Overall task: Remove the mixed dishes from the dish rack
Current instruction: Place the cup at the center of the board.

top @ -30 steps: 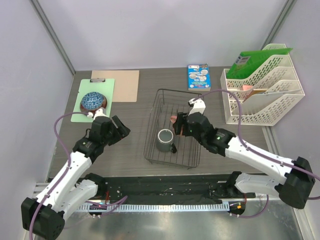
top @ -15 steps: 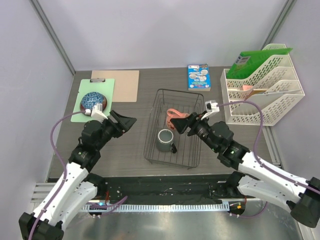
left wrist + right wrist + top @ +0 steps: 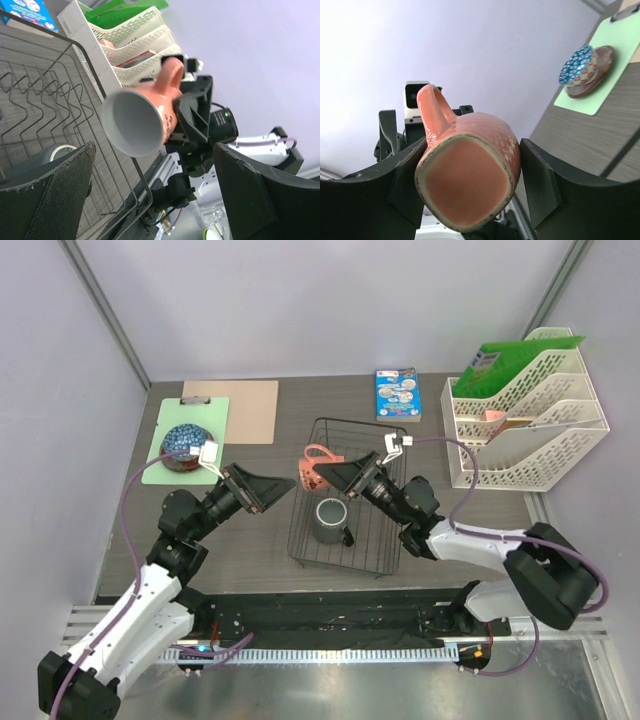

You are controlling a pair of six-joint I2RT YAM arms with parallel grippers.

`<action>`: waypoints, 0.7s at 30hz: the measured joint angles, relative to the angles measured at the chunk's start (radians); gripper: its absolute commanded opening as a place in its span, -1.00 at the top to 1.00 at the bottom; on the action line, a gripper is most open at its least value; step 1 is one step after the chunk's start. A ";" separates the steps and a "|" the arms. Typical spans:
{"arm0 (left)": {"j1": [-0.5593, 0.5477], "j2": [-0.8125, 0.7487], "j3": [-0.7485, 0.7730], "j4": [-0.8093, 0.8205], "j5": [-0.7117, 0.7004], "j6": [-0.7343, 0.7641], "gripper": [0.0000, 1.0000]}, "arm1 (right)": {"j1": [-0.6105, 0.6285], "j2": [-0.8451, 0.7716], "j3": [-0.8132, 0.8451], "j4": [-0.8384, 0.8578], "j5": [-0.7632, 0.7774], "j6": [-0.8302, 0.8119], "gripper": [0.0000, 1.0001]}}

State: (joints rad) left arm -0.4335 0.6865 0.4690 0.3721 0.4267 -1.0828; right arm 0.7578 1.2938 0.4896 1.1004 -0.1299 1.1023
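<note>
My right gripper (image 3: 328, 473) is shut on the salmon-pink cup (image 3: 312, 468), which it holds on its side above the left rim of the black wire dish rack (image 3: 345, 565). In the right wrist view the cup's base (image 3: 467, 172) fills the space between both pads. My left gripper (image 3: 268, 490) is open and points at the cup's mouth (image 3: 135, 120) from the left, apart from it. A grey-green mug (image 3: 330, 520) stands in the rack. The blue-inside bowl (image 3: 185, 440) sits on the dark red plate (image 3: 595, 75) on a green clipboard (image 3: 215, 420).
A white tiered file tray (image 3: 525, 430) with a green folder stands at the back right. A blue booklet (image 3: 398, 395) lies behind the rack. A brown board (image 3: 245, 410) lies beside the green clipboard.
The right arm lifted the pink cup out of the rack and carried it left. The left gripper turned to face the cup and opened wide.
</note>
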 measured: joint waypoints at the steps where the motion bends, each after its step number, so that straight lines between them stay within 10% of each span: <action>1: -0.009 -0.003 0.000 0.001 0.001 0.013 -0.88 | 0.000 0.037 0.013 0.031 -0.010 0.029 0.99; 21: -0.082 0.074 0.021 -0.018 -0.041 0.211 -0.45 | 0.045 0.274 0.148 0.132 -0.087 0.222 0.97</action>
State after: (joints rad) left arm -0.5156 0.7605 0.4900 0.3542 0.3855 -0.8715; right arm 0.8028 1.5673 0.6380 1.2327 -0.2165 1.3239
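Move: The cup, held by the right hand with its mouth facing the left gripper, is about 9 cm right and 6 cm ahead of the left hand, nearly level. The gray mug lies roughly 10 cm right, 2 cm ahead and 24 cm below that hand; the dish rack's middle is around 13 cm right, 5 cm ahead and 27 cm below. From the right hand, the left gripper is some 10 cm left and 5 cm back, nearly level. Right hand carries the cup about 5 cm left towards the left gripper, which eases right, sinks and partly closes. ##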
